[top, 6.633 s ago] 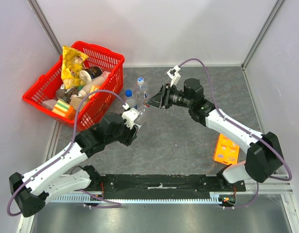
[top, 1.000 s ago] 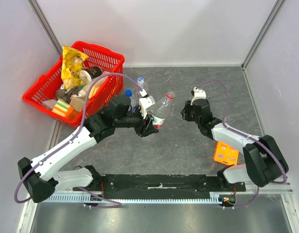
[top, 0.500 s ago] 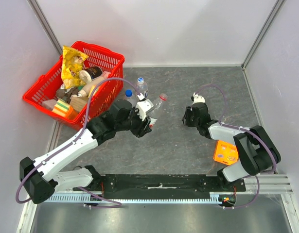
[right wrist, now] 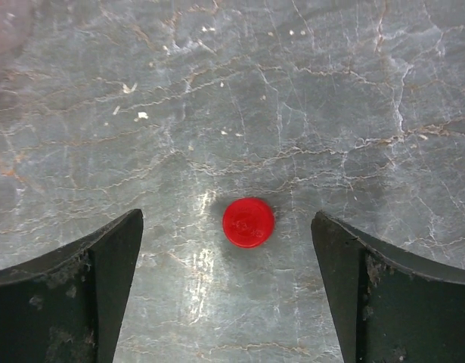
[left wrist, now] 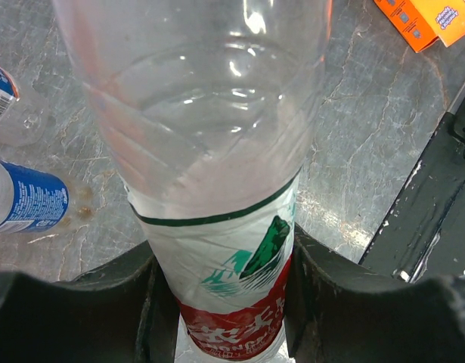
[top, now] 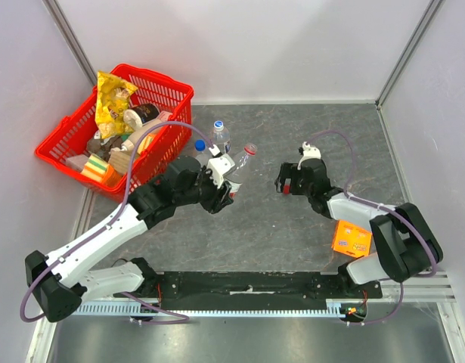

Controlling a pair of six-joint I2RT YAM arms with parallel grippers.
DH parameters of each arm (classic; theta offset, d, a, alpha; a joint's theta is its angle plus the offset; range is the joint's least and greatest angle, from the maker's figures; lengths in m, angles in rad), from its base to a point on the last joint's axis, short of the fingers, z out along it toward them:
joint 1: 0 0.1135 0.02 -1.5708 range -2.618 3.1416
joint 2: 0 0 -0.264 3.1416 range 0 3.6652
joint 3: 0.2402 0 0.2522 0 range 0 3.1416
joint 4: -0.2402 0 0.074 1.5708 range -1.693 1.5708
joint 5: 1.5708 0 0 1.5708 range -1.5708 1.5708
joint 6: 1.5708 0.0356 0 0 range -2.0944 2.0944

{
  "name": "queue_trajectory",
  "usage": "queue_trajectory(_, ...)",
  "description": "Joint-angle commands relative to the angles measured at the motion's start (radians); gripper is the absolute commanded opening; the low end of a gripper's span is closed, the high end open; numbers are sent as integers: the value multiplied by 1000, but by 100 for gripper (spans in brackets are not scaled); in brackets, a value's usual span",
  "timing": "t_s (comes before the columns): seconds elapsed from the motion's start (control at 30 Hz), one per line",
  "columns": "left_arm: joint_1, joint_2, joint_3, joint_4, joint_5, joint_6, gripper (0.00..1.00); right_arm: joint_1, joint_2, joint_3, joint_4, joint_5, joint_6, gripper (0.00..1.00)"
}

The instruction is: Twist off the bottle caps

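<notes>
A clear red-labelled bottle (top: 240, 162) (left wrist: 217, 151) is tilted above the table, its open neck pointing up and to the right, with no cap on it. My left gripper (top: 226, 189) (left wrist: 224, 302) is shut on its labelled body. A red cap (right wrist: 249, 222) (top: 287, 188) lies flat on the table. Low over it stands my right gripper (top: 286, 184) (right wrist: 227, 221), open, a finger on either side and neither touching it. Two more bottles stand by the basket: one with a white and blue cap (top: 218, 133), one with a blue cap (top: 199, 148).
A red basket (top: 174, 97) full of snacks sits at the back left. An orange box (top: 351, 236) (left wrist: 429, 19) lies by the right arm's base. In the left wrist view, the blue-labelled bottle (left wrist: 24, 200) is to the left of the held one.
My right gripper has opened, and the red cap now lies on the table between its fingers. The left arm has moved the bottle slightly right and forward.
</notes>
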Motion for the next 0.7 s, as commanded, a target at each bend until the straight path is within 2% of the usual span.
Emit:
queue_trajectory(0.0, 3, 10, 11, 10, -4, 40, 24, -1, -91, -20, 45, -39, 4, 98)
queue_trajectory(0.17, 4, 11, 14, 2, -1, 39, 24, -1, -195, -30, 45, -94, 9, 98)
queue_trajectory(0.5, 4, 1, 12, -49, 166, 25, 28, -6, -378, -5, 38, -439, -25, 98)
queue_trajectory(0.57, 3, -16, -8, -50, 222, 34, 29, -8, -416, -2, 58, -527, -29, 98)
queue_trajectory(0.67, 4, -55, -40, -35, 397, 68, 32, -8, -445, 33, 71, -651, -26, 98)
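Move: The left hand grips the uncapped bottle near its base; the bottle's middle lies about 6 cm back, 13 cm left and 20 cm above the right hand, and 5 cm ahead, 3 cm right and 4 cm above the left. The red cap lies on the table 1 cm ahead of and 3 cm below the right hand. The nearer blue-capped bottle stands roughly 3 cm ahead, 23 cm left and 4 cm above that hand. Open right hand rises some 14 cm, veering left and back towards the bottle the left draws back slightly. ##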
